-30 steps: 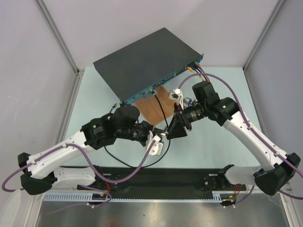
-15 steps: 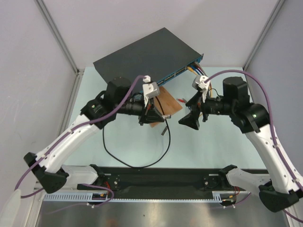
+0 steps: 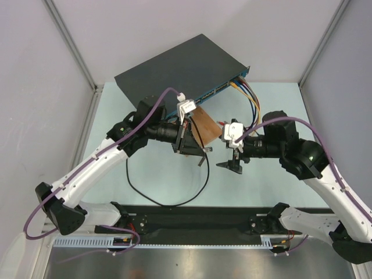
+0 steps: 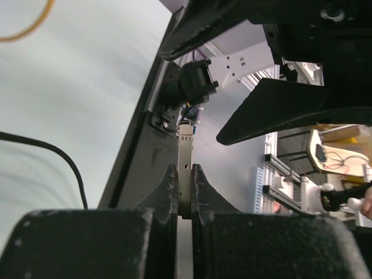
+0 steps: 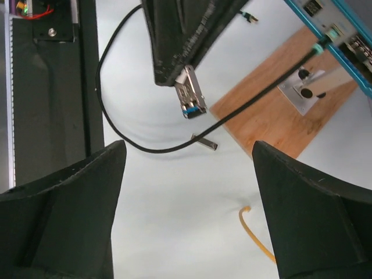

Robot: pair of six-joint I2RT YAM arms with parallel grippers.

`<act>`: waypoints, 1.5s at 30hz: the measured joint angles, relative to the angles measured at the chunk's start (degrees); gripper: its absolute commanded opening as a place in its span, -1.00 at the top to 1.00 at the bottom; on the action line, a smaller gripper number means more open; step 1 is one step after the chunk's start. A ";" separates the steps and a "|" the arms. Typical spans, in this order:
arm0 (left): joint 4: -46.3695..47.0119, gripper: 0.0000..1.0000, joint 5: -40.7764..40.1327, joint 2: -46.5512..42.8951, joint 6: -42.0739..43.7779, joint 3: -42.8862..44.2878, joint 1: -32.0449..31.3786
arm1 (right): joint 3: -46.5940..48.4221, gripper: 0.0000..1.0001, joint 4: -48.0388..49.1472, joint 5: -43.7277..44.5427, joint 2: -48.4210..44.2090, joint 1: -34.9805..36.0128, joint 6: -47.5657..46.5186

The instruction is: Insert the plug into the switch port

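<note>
The switch is a flat black box at the back, its teal port face turned toward the arms; the face also shows in the right wrist view. My left gripper hangs above the near edge of the wooden board, short of the port face. It is shut on the plug, a thin silver metal piece with a blue-marked tip. My right gripper is open and empty, its fingers wide apart over the bare table, to the right of the left gripper.
A brown wooden board with a small metal plate lies in front of the switch. A black cable loops across the table and runs into a port. A small loose metal piece and orange cables lie nearby.
The left gripper rose a little over the board with the plug. The right gripper came up a little too.
</note>
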 measured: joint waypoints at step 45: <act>6.64 0.99 7.85 -0.66 -11.65 -7.41 1.86 | -2.80 0.49 2.45 13.79 1.44 14.69 -15.32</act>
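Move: The plug is still in the left fingertips, its middle about 3 cm to that hand's right and 1 cm lower. From the wide-open right hand it is some 4 cm to the left, level ahead and in height. The switch's cabled port is roughly 17 cm ahead and 9 cm left of the right hand, 10 cm lower. On the table, some 20 cm below the right hand, a loose metal module lies about 3 cm ahead and 5 cm left. The left fingers keep their pinch on the plug while the right hand brings its fingertips around the plug's free end, going about 3 cm left and also down, with an early drift back. Its wrist turns some 20 degrees as the fingers close from wide open to roughly a quarter; whether they touch yet can't be told. The left hand eases about 2 cm back and down, rolling some 15 degrees about its fingers. ##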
